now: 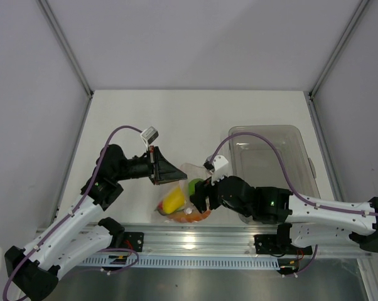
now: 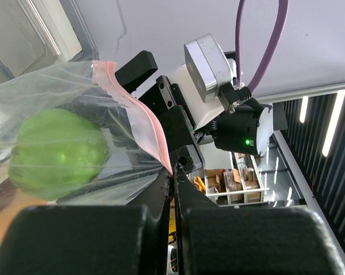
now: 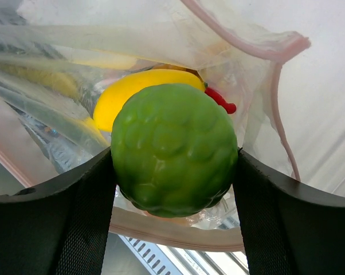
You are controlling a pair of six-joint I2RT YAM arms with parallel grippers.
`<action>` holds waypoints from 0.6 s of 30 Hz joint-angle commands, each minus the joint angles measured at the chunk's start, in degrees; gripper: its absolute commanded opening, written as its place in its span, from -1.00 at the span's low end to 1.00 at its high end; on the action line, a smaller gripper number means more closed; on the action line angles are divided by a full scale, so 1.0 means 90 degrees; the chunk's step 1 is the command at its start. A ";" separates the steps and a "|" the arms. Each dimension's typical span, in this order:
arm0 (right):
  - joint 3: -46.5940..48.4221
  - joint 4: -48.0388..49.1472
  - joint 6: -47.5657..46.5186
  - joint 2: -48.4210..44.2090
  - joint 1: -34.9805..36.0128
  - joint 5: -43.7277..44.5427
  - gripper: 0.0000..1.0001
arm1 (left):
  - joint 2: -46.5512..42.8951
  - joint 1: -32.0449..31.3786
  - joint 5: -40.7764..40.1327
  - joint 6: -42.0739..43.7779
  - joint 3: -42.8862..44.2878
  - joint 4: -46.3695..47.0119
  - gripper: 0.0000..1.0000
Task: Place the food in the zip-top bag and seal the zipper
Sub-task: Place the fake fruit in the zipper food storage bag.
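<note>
The zip-top bag (image 1: 178, 188) hangs floppy between the arms, its mouth open. My left gripper (image 1: 180, 177) is shut on the pink zipper (image 2: 139, 112) at the bag's edge and holds it up; the strip runs into the closed jaws of that gripper (image 2: 173, 179). My right gripper (image 3: 175, 166) is shut on the green round fruit (image 3: 173, 148), which sits within the bag's mouth, the zipper (image 3: 178, 236) looping around it. Deeper inside lie a yellow fruit (image 3: 135, 94) and a red chili (image 3: 221, 100). From above, yellow fruit (image 1: 173, 202) and orange chunks (image 1: 194, 217) show through the plastic.
The rigid clear bin (image 1: 274, 166) stands at the right, close behind the right arm. A metal rail (image 1: 195, 241) runs along the near table edge. Grey walls enclose the table on three sides.
</note>
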 commanded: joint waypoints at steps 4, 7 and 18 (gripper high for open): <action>0.0469 0.0054 -0.0018 -0.0076 0.0054 0.0233 0.62 | -0.0122 -0.0006 0.0035 -0.0059 0.0271 0.0266 -0.99; 0.0498 0.0063 -0.0009 -0.0310 0.0093 0.0164 0.81 | -0.0122 -0.0015 0.0025 -0.0049 0.0202 0.0275 -0.99; 0.0752 -0.0463 0.0177 -0.1218 0.0377 0.0407 0.99 | -0.0151 -0.0005 0.0044 -0.0078 0.0143 0.0363 -0.99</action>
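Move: The green fruit is between the right fingers in the open bag mouth; its place among the food in the bag lies some 6 cm below that hand, 4 cm to its left and 2 cm back. The yellow fruit is about 8 cm left, 1 cm back and 5 cm down, and the orange food roughly 5 cm back, 3 cm left and 8 cm down. From the left hand, the green fruit is about 4 cm right, 1 cm ahead and 10 cm below. Open the right fingers to nearly full width to let go of the green fruit inside the bag, then lift the gripper about 6 cm up and out of the mouth, drawing a little right and back and tipping the fingertips up some 10 degrees. Keep the left gripper still and shut on the bag's rim, holding the mouth open. ##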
